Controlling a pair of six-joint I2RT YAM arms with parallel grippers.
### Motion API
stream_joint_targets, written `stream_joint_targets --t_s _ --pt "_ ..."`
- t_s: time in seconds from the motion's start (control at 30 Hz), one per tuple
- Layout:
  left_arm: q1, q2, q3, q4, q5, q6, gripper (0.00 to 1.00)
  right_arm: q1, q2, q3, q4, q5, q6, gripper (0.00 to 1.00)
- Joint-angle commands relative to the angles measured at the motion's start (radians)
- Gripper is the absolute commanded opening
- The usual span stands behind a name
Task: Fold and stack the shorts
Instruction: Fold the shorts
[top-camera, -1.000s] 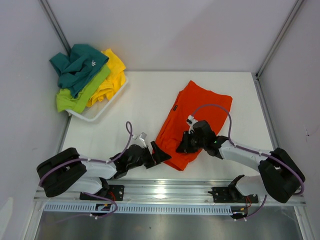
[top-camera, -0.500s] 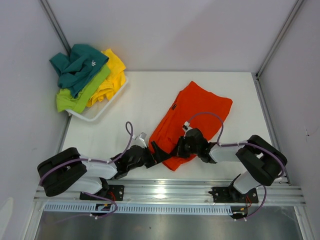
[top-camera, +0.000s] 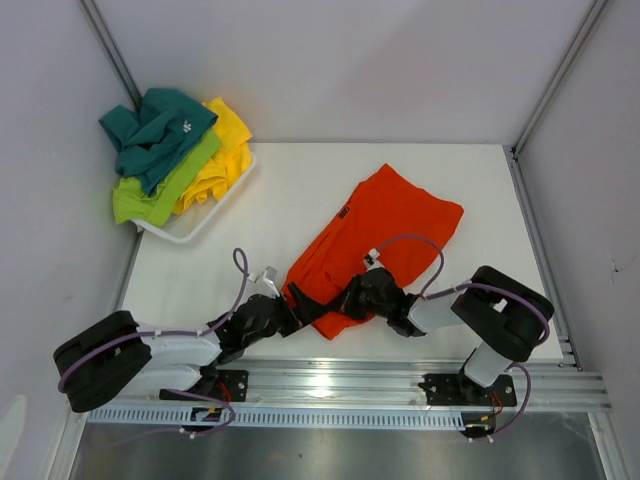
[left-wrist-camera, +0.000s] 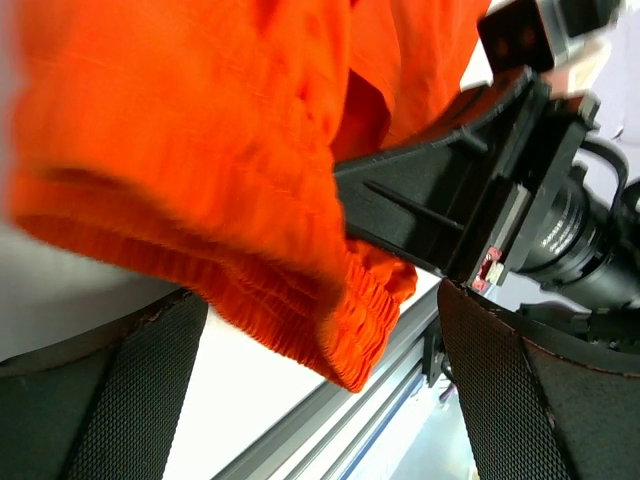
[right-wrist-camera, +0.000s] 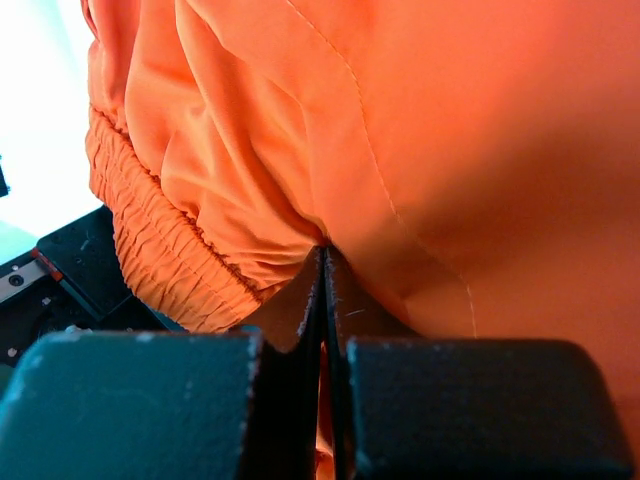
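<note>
Orange shorts (top-camera: 395, 215) lie slanted across the table, their elastic waistband end bunched near the front edge. My right gripper (top-camera: 347, 298) is shut on a fold of that orange fabric (right-wrist-camera: 450, 120) beside the waistband; in the right wrist view its jaws (right-wrist-camera: 323, 262) pinch the cloth tight. My left gripper (top-camera: 298, 306) stands open just left of it. In the left wrist view the waistband corner (left-wrist-camera: 350, 330) hangs between its wide-apart fingers (left-wrist-camera: 322, 400) without being clamped. Teal (top-camera: 160, 130), lime (top-camera: 160, 195) and yellow (top-camera: 228, 145) shorts are piled at the back left.
The piled shorts sit in a white basket (top-camera: 205, 225) at the table's back left corner. A metal rail (top-camera: 330, 375) runs along the near edge, just under both grippers. Grey walls close in the sides. The right gripper's body (left-wrist-camera: 470, 200) shows close by in the left wrist view.
The right gripper closed on the orange fabric and dragged the near end of the shorts leftward. The left arm drew back to the left, staying open.
</note>
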Motion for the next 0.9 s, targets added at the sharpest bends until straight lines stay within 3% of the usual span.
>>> stream_joint_targets --t_s 0.0,0.2,0.3,0.6,0.87 --pt "0.019 -0.019 -0.057 -0.045 -0.067 -0.018 0.99 0.033 -0.037 -0.059 -0.116 0.166 0.028 0.0" --pt "0.049 0.007 -0.002 -0.038 -0.093 0.059 0.98 0.154 -0.058 -0.051 -0.14 0.278 0.097 0.0" --pt "0.092 0.047 -0.025 0.048 -0.056 0.07 0.96 0.191 -0.044 -0.03 -0.14 0.301 0.108 0.0" --pt "0.137 0.18 -0.045 0.23 0.028 0.079 0.69 0.257 -0.008 0.046 -0.157 0.336 0.074 0.0" --pt "0.141 0.165 0.002 0.196 0.059 0.174 0.38 0.257 -0.007 0.07 -0.165 0.34 0.044 0.0"
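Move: The waistband end of the red shorts, which the open left gripper goes for, lies about 2 cm ahead of it and 2 cm below, roughly level sideways. The shut right fingers stand some 7 cm to the left gripper's right and 2 cm farther out, already pinching the cloth; that band is about 6 cm to their left. The shorts' body spreads around 18 cm ahead and 18 cm to the right of the left gripper. Keep the right fingers shut on the cloth and draw it back about 3 cm, sliding left towards the left gripper as well. Meanwhile bring the open left gripper forward and a little left to the waistband, then sink about 2 cm while closing to under half open, with the band between the fingers. ##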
